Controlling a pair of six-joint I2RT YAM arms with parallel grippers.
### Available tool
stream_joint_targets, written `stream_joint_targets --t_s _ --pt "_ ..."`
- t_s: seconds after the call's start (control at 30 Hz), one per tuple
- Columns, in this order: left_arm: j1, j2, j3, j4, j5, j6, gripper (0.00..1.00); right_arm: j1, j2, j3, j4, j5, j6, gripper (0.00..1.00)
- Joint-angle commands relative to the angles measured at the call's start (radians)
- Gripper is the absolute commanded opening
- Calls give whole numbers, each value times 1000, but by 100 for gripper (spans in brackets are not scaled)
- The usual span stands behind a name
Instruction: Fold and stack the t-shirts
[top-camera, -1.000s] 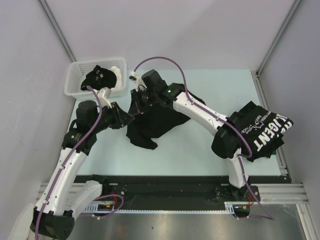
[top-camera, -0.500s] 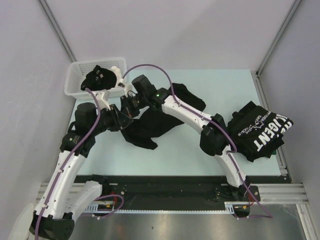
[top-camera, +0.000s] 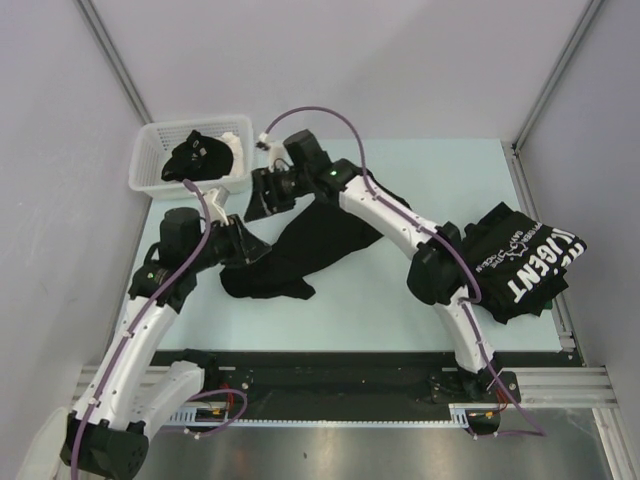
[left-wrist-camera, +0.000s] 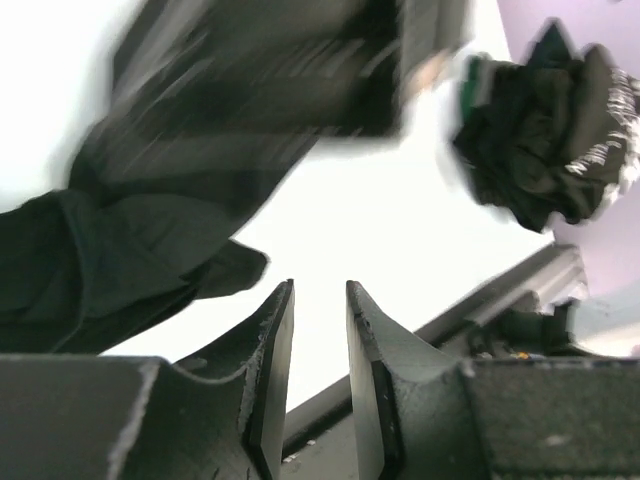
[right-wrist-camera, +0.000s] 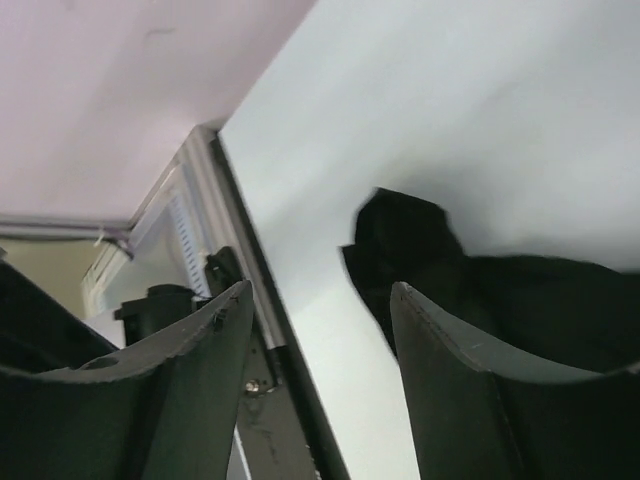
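Note:
A loose black t-shirt (top-camera: 320, 240) lies crumpled on the pale table (top-camera: 380, 290), left of centre. My right gripper (top-camera: 258, 200) hangs open over its far left edge, with nothing between its fingers (right-wrist-camera: 322, 290); shirt cloth (right-wrist-camera: 480, 290) shows beyond its right finger. My left gripper (top-camera: 255, 250) sits at the shirt's near left side. It is open by a narrow gap and empty (left-wrist-camera: 320, 290), and blurred shirt cloth (left-wrist-camera: 130, 230) lies to its left. A second black t-shirt with big white lettering (top-camera: 525, 260) lies bundled at the right, and it also shows in the left wrist view (left-wrist-camera: 545, 140).
A white slotted basket (top-camera: 150, 180) at the back left corner holds another dark garment (top-camera: 195, 155). Grey walls close in the table on three sides. A black metal rail (top-camera: 350, 375) runs along the near edge.
My right gripper has opened and let go of the loose shirt, which has dropped and spread toward the near left. The left gripper has shifted slightly nearer.

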Motion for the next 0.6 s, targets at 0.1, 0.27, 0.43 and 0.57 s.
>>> stream_joint_targets --t_s 0.1,0.27,0.43,0.57 --pt "-3 131 14 -103 -231 71 29 -183 -230 -138 -21 68 -69 63" --pt "-3 229 -3 -137 -381 37 30 -278 -304 -269 -24 65 -109 63" --pt "-3 315 2 -87 -414 23 31 -339 -322 -307 -10 62 -126 63" --pt "-3 398 48 -62 -400 26 31 -382 -289 -284 -13 28 -125 63"
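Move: The black t-shirt's bunched near-left end lies about 22 cm below the left hand, roughly 3 cm ahead and 4 cm to its left. The near sleeve flap is about level with that hand, 6 cm to its right; the white basket is some 38 cm ahead, 29 cm left. From the right hand, the shirt's far-right end is about 16 cm ahead, 29 cm right and 22 cm below, its near-left end some 8 cm back and 2 cm left. The black shirt's bunched near-left end is approached by the left hand, which sinks about 12 cm, drifting left and slightly forward, while its fingers tip from a slant to nearly straight down, still part-open. The right hand, already empty and open, leaves that end and sweeps some 20 cm right and forward, high over the shirt towards its far-right end, swinging clockwise about 20 degrees. ##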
